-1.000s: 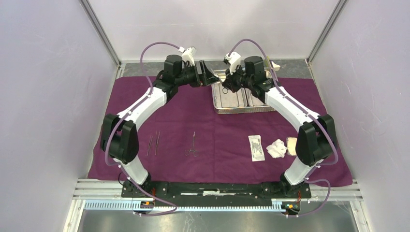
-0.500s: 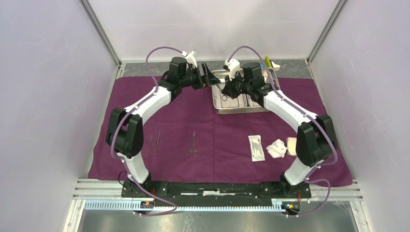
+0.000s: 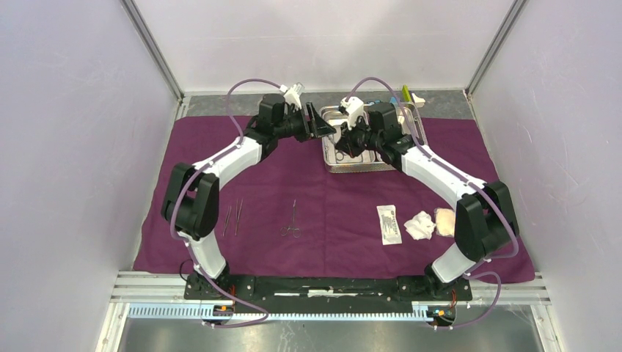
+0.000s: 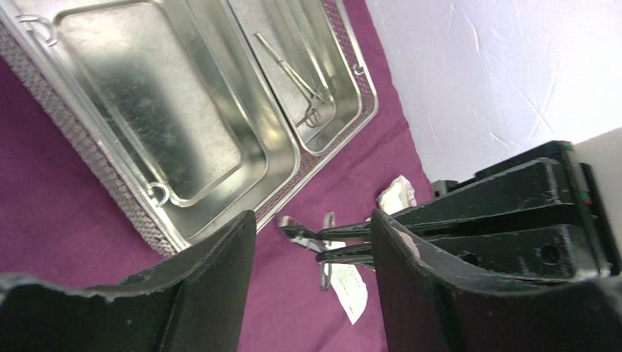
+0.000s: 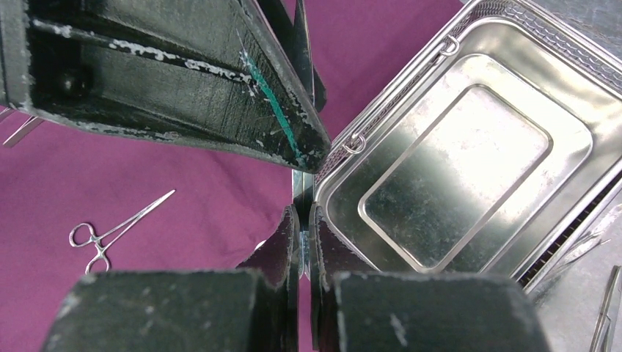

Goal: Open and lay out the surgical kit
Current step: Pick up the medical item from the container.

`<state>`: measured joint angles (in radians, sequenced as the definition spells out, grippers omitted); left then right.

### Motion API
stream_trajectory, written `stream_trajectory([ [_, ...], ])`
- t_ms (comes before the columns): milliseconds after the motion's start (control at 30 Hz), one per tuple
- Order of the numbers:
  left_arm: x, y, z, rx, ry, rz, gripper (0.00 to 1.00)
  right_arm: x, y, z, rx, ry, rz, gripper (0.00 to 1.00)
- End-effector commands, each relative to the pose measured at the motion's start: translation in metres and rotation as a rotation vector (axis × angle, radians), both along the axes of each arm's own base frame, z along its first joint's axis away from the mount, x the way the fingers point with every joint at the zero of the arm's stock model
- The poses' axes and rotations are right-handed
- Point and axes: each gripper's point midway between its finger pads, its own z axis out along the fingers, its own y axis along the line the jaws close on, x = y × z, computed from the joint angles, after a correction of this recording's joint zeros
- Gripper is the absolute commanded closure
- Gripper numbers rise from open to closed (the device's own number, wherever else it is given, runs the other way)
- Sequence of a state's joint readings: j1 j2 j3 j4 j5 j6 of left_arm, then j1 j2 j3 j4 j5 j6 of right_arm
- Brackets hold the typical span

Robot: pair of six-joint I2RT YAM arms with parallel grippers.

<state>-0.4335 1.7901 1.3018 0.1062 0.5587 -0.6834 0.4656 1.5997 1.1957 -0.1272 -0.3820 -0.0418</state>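
The plum-purple cloth (image 3: 293, 183) covers the table. At its far middle stands the steel two-compartment tray (image 3: 364, 164), with one scissor-handled instrument (image 4: 293, 73) in its right compartment. My right gripper (image 3: 341, 136) hangs over the tray's left rim, shut on a slim steel instrument (image 4: 292, 226), whose thin edge shows between the fingers (image 5: 282, 242). My left gripper (image 3: 326, 126) faces it from the left, open. In the left wrist view its two fingers (image 4: 220, 264) stand on either side of the right gripper's tips and that instrument, touching neither.
Laid out near the front are tweezers (image 3: 232, 218), a scissor-handled clamp (image 3: 292, 221), a white flat packet (image 3: 389, 224) and gauze pads (image 3: 422, 224). A yellow-green block (image 3: 405, 94) and white bits lie behind the tray. Walls close in on both sides.
My left gripper has moved right, up to the right gripper's tips, and its jaws have narrowed. The right gripper has stayed shut on the instrument and moved toward the front and down.
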Motion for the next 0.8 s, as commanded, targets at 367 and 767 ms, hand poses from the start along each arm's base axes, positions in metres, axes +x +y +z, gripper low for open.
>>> stream_trajectory([
  [367, -0.008, -0.018, 0.008, -0.091, 0.007, -0.053, 0.58, 0.0, 0.001, 0.024, 0.045, -0.056, -0.017, 1.0],
  [767, -0.008, -0.023, 0.006, -0.084, -0.001, -0.101, 0.9, -0.016, 0.005, 0.023, 0.059, -0.039, 0.048, 0.99],
])
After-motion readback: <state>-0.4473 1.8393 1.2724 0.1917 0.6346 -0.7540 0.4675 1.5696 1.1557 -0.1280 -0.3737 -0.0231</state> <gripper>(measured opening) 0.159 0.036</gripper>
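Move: The medical item is already pinched in my right hand, held up between the grippers; its middle lies about 3 cm to the right of my left hand, 2 cm back and 2 cm lower. From my right hand it is roughly 2 cm ahead and 1 cm left, at pad height. The tray's middle is some 14 cm right of my left hand, 2 cm ahead and 17 cm below; the laid-out clamp sits about 10 cm left of that hand, 21 cm back and 20 cm down. I bring my left hand in beside my right fingers, first a little to the right and back, then down, ending about 2.5 cm away, and shut its fingers from two-thirds open to nearly closed around the item's shiny shaft. My right hand keeps its closed grip, easing back about 1 cm near the end. ##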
